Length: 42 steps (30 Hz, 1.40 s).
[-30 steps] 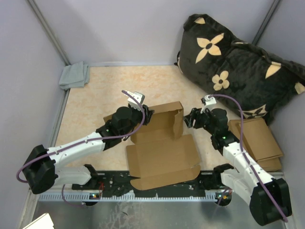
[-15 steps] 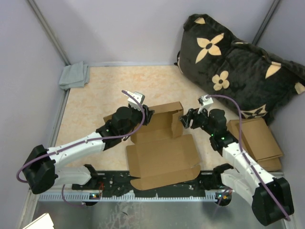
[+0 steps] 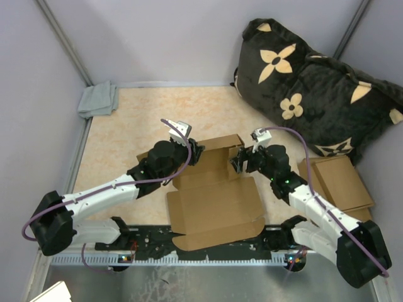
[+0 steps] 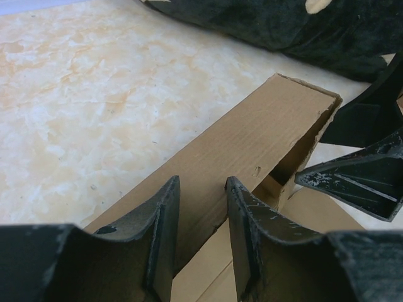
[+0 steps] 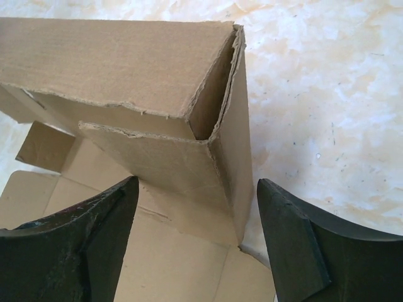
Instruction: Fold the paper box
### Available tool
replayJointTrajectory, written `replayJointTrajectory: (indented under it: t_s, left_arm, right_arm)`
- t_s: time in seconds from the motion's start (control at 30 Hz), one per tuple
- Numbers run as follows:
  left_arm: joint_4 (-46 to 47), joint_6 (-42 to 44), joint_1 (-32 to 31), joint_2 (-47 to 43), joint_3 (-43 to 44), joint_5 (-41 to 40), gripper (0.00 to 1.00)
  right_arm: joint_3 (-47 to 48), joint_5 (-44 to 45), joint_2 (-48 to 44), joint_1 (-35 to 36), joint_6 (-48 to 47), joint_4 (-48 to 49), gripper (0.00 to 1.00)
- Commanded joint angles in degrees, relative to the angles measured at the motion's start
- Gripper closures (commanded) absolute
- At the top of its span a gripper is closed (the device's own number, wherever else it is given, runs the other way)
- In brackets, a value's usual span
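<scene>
The paper box (image 3: 217,204) is brown cardboard, half folded, with its flat lid panel toward me. Its back wall (image 3: 217,151) stands upright. My left gripper (image 3: 194,151) sits at the left part of that wall. In the left wrist view its jaws (image 4: 201,181) are part open over the folded-over wall (image 4: 264,132), not gripping it. My right gripper (image 3: 239,160) is at the box's right end. In the right wrist view it (image 5: 198,182) stands wide open around the upright corner (image 5: 220,126), touching nothing.
A stack of flat cardboard pieces (image 3: 337,185) lies at the right, close behind my right arm. A dark flowered pillow (image 3: 315,88) fills the back right corner. A grey cloth (image 3: 99,99) lies at the back left. Walls close in both sides.
My right gripper has moved left, up to the box's right end, and its jaws have opened wider. The left gripper and the back wall have stayed put.
</scene>
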Motion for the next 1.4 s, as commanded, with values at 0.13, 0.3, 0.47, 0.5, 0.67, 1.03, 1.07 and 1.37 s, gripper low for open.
replayJointTrajectory:
  t_s: [0.13,0.3,0.47,0.5,0.67,1.03,1.07,1.37]
  left_arm:
    - [1.6,-1.7,-0.2,0.9,-0.2,2.1,0.58]
    - [1.6,-1.7,-0.2,0.8,-0.5,2.2,0.58]
    - [1.6,-1.4,-0.2,1.0,-0.5,1.8,0.58]
    - [1.6,-1.4,-0.2,1.1,-0.4,1.7,0.58]
    - [1.6,-1.4,-0.2,1.5,0.3,2.5,0.58]
    - [0.8,-1.4,-0.3,1.4,1.0,1.6,0.58]
    - [0.4,-1.3,-0.2,1.4,1.3,1.4,0.58]
    - [-4.5,-1.8,-0.2,2.6,4.3,-0.2,0.59]
  right_arm:
    - [-0.9,6.2,3.6,0.5,-2.5,11.4,0.31]
    - [-2.1,5.7,5.3,0.5,-2.9,15.8,0.50]
    - [-2.9,3.8,5.7,0.5,-3.3,17.2,0.60]
    - [-2.9,3.6,5.7,0.5,-3.4,17.3,0.60]
    - [-3.3,3.8,6.7,0.5,-3.5,19.6,0.60]
    - [-2.8,8.0,7.7,1.0,-3.7,21.9,1.00]
    - [-2.8,8.6,7.1,1.3,-3.9,21.1,1.00]
    - [-1.7,19.0,3.2,7.6,-6.3,11.6,1.00]
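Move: The right hand's open fingers straddle the paper box's right near corner. The corner flap, folded inward there, has its middle about 3 cm ahead, 1 cm left and 1 cm below. The box's long top flap is centred some 6 cm ahead, 10 cm left and 4 cm up; the bottom panel lies about 13 cm back, 6 cm left and 12 cm down. From the left hand, already straddling the top flap, the corner flap is roughly 11 cm right, 4 cm back and 7 cm down. Forward, about 3 cm and slightly down, the right hand reaches onto the corner flap and side wall, its fingers tipping up a little as they close from wide open to shut, pinching the wall's near edge between the tips; it then draws back about a centimetre with the edge in its grip. The left hand stays put, its part-open fingers still straddling the top flap. ##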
